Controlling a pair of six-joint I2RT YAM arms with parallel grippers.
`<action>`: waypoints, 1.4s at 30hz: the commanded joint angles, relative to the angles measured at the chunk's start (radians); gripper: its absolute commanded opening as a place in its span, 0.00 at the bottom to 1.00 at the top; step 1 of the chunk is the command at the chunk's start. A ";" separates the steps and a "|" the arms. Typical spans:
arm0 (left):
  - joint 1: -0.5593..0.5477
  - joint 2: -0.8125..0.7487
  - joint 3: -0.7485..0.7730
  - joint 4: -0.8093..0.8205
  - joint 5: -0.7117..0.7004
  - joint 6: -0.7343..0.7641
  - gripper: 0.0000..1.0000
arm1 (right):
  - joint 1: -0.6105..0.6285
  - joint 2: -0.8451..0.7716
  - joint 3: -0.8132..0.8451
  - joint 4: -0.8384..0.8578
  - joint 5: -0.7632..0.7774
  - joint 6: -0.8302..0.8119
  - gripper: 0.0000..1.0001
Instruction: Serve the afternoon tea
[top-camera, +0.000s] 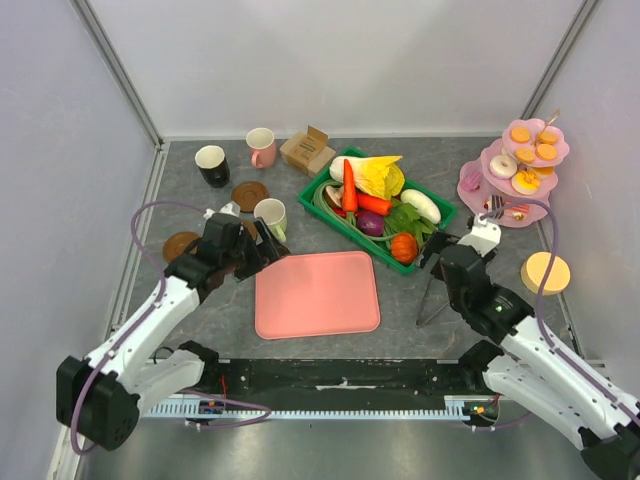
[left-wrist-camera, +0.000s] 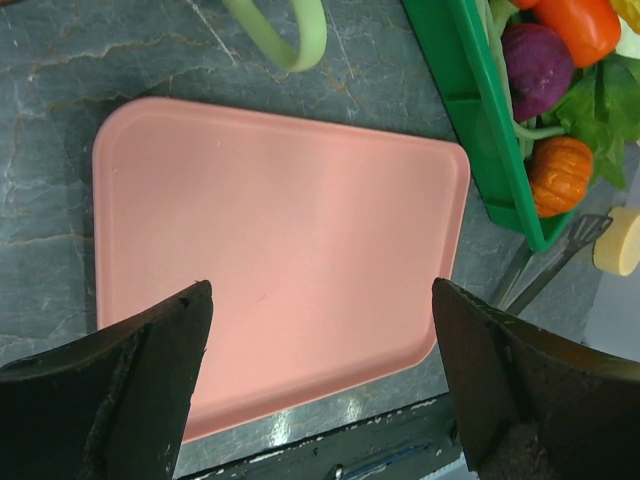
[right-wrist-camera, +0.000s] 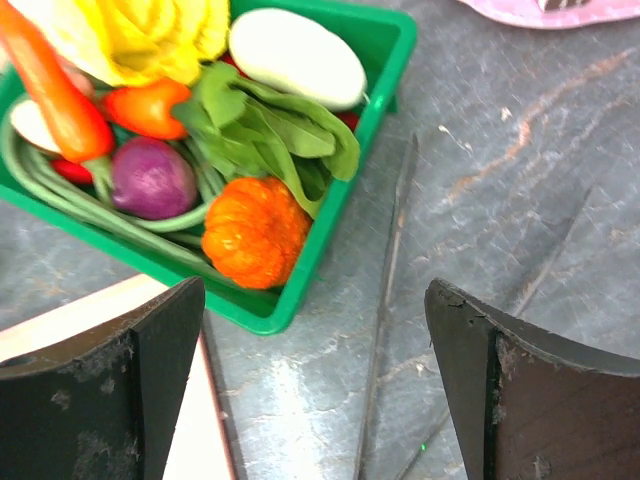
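A pink tiered stand (top-camera: 482, 178) at the far right carries orange biscuits (top-camera: 546, 151), an iced donut (top-camera: 503, 165) and other toy sweets. A black mug (top-camera: 212, 165) and a pink mug (top-camera: 261, 147) stand at the back left, and a pale-green mug (top-camera: 271, 218) (left-wrist-camera: 283, 40) sits nearer. Brown coasters (top-camera: 250, 195) (top-camera: 181, 244) lie near the mugs. My left gripper (top-camera: 262, 245) (left-wrist-camera: 322, 300) hangs open over the left side of the bare pink tray (top-camera: 317, 293) (left-wrist-camera: 280, 230). Beside the green basket, my right gripper (top-camera: 440, 250) (right-wrist-camera: 315, 300) is open and empty above metal tongs (top-camera: 432, 295) (right-wrist-camera: 390, 290).
The green basket (top-camera: 442, 212) (right-wrist-camera: 340, 210) holds toy vegetables, its pumpkin (right-wrist-camera: 255, 230) at the near corner. A small cardboard box (top-camera: 307, 150) stands at the back. A yellow disc (top-camera: 545, 272) (left-wrist-camera: 620, 240) lies at the right edge. Frame posts and grey walls enclose the table.
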 joint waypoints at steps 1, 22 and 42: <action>-0.012 0.112 0.112 0.074 -0.077 -0.013 0.96 | -0.003 -0.122 -0.049 0.136 -0.030 -0.093 0.98; -0.018 0.608 0.364 0.144 -0.300 0.176 0.82 | -0.005 -0.309 -0.215 0.258 -0.072 -0.071 0.98; -0.020 0.687 0.370 0.246 -0.315 0.342 0.28 | -0.003 -0.384 -0.235 0.252 -0.053 -0.059 0.98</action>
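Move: The green mug's middle is about 17 cm ahead of my left hand, 2 cm left and 8 cm below. Its handle faces back to me, roughly 13 cm straight ahead and 8 cm down. On the table some 13 cm below, the empty pink tray is 10 cm to my right, level with the hand, and the far coaster is 25 cm ahead, 6 cm left. From my right hand the mug is about 38 cm left, 17 cm ahead and 10 cm down. I send my left hand forward about 13 cm to the green mug's handle, first level, then sinking some 7 cm on the way while the wrist rolls about 25 degrees, left side rising. Slowing there, I close the wide-open fingers most of the way, one pad on each side of the handle. My right hand, empty and open, rises a couple of centimetres and tips its fingers up. ##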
